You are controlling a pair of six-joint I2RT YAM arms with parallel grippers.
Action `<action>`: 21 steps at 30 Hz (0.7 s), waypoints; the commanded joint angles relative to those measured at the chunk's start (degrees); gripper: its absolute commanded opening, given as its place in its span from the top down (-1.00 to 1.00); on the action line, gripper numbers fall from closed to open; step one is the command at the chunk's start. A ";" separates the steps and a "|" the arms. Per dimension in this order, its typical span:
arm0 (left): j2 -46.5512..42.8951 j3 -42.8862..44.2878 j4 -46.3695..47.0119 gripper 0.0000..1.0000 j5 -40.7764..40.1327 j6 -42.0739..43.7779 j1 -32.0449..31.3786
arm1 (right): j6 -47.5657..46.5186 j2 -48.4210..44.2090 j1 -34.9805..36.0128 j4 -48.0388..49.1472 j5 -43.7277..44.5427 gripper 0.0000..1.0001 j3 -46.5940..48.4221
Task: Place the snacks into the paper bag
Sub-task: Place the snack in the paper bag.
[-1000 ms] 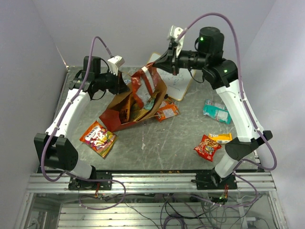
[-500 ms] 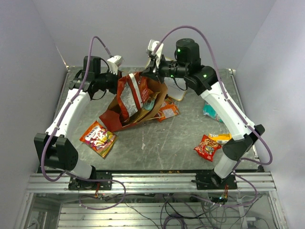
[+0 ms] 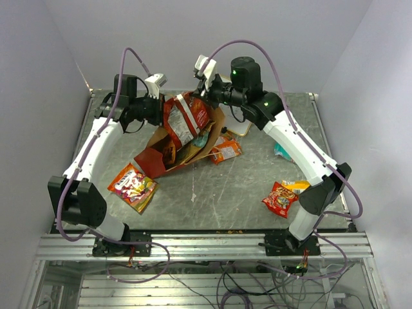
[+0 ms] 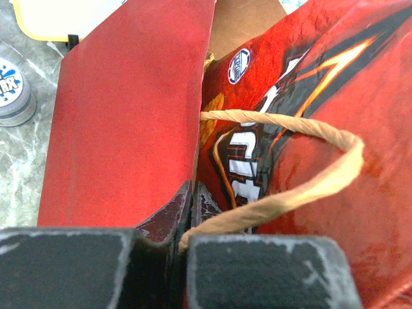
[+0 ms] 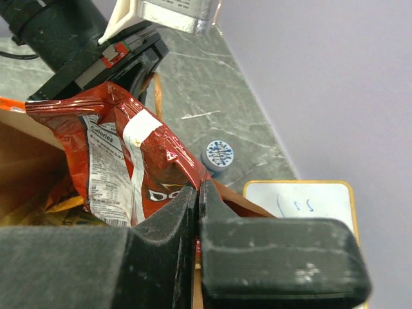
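Observation:
The paper bag point(image 3: 149, 159), red outside and brown inside, lies tilted on the table with its mouth facing up and back. My left gripper point(image 3: 159, 109) is shut on the bag's red rim point(image 4: 129, 116), next to the tan loop handle point(image 4: 302, 187). My right gripper point(image 3: 205, 95) is shut on the top edge of a large red chip bag point(image 3: 183, 119), which hangs partly inside the bag's mouth. In the right wrist view the jaws pinch the chip bag point(image 5: 148, 148) at its crimped edge. Other packets show inside the bag beneath it.
Loose snacks lie around: an orange packet point(image 3: 225, 151) against the bag, a red-orange one point(image 3: 133, 187) front left, a red one point(image 3: 280, 199) with a yellow bar point(image 3: 298, 185), and a teal one point(image 3: 278, 151) behind my right arm. The white board point(image 5: 309, 206) and a blue round disc point(image 5: 217, 154) lie behind the bag.
My right arm has swung left carrying the chip bag, lowering it over the paper bag's mouth. The left gripper has kept its hold on the rim.

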 commanded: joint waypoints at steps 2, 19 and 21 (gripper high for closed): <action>0.70 2.84 1.90 0.86 1.50 -2.03 -0.49 | -2.75 0.92 0.03 5.02 2.54 1.00 1.51; 1.04 3.42 1.70 0.86 3.01 -2.91 -0.40 | -26.63 -1.87 7.67 -14.52 -4.07 1.00 -10.34; 0.82 3.38 1.77 0.86 2.93 -2.76 -0.32 | -27.59 -2.26 9.37 -15.82 -3.70 1.00 -12.72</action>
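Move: The red Doritos pack hangs from the right fingers over the paper bag's mouth, whose middle lies about 5 cm back, 4 cm left and 18 cm below that hand. The small orange packet is roughly 6 cm ahead, 12 cm right and 36 cm down. From the left hand, fingers on the rim, the mouth's middle is some 9 cm right, 2 cm back and 7 cm lower; the bright snack pack lies 10 cm back, 12 cm left and 26 cm below. The Doritos pack, still pinched at its end by the closed right fingers, is lowered into the open mouth: after easing forward barely 1 cm, the right hand swings down about 9 cm and back some 6 cm, drifting slightly left, its fingertips dipping and turning counter-clockwise through some 25 degrees overall. The left hand stays put, keeping its pinch on the rim to hold the bag open. ##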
